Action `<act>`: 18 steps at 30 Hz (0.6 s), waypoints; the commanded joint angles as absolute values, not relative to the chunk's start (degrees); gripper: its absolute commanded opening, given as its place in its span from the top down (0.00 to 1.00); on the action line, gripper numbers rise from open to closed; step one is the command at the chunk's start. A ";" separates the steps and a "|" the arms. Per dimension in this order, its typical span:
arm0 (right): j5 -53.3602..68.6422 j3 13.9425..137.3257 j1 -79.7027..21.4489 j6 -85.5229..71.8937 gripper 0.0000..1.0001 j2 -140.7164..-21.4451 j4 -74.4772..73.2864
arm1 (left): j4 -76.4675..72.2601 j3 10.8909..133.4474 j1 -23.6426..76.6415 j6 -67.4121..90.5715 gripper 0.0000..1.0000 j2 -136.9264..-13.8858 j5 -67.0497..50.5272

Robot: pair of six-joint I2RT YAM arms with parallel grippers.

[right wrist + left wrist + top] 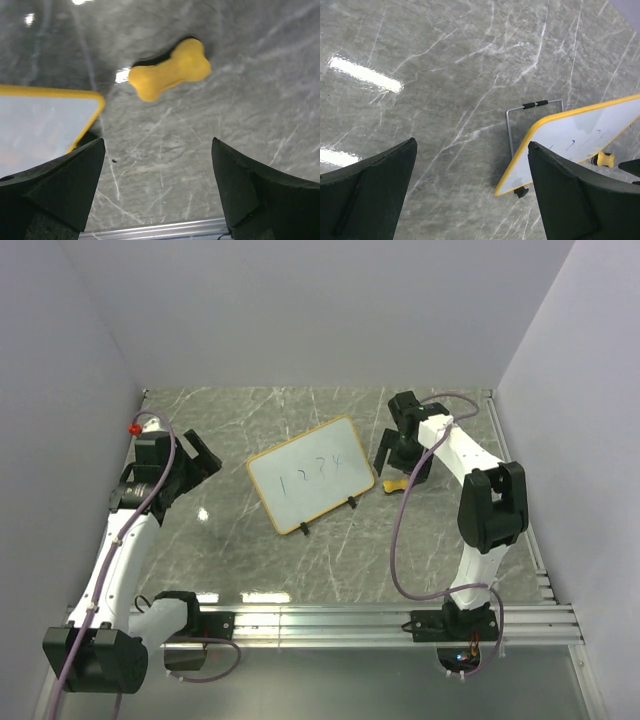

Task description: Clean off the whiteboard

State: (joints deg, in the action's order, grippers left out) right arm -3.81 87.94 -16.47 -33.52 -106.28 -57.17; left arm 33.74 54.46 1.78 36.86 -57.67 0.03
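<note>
The whiteboard stands tilted in the middle of the table on its black feet, yellow-framed, with dark handwritten digits on it. In the left wrist view the whiteboard lies off to the right, its wire stand behind it. My left gripper is open, left of the board and apart from it, over bare table. My right gripper is open too, just right of the board's corner, with nothing between its fingers.
A small yellow bone-shaped piece lies on the table by the board's right corner, just ahead of the right fingers. An aluminium rail runs along the near edge. Pale walls close in the left, back and right.
</note>
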 commanded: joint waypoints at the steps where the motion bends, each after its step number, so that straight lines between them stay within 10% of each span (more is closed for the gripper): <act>1: -5.37 86.05 -15.56 -38.84 0.06 -104.42 -59.60 | 32.96 54.76 3.16 34.72 0.01 -55.99 -0.09; 18: -4.48 76.03 -12.31 -61.78 0.06 -104.15 -47.83 | 31.11 54.76 4.22 32.17 0.02 -58.45 -2.99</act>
State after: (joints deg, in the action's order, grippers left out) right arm -1.69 76.69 -13.98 -55.79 -105.89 -51.42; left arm 33.28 54.46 3.88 33.65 -58.35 -1.80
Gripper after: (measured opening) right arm 0.939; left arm 0.984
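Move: Nearly beneath the open right hand lies the yellow eraser, about 8 cm below and some 2 cm ahead, with no clear offset to either side. The whiteboard's middle is roughly 21 cm to the hand's left and 4 cm ahead; the nearer black clip on its lower edge is about 11 cm left and 2 cm back. From the left hand, the eraser is around 44 cm to the right, 7 cm ahead and 19 cm lower. Sinking about 4.5 cm towards the eraser, the right hand also eases back some 2 cm, mostly at the start, and turns roughly 25 degrees clockwise, which brings its finger gap more across the eraser's length. The fingers stay wide open, pointing nearly straight down, and don't yet close on the eraser. ##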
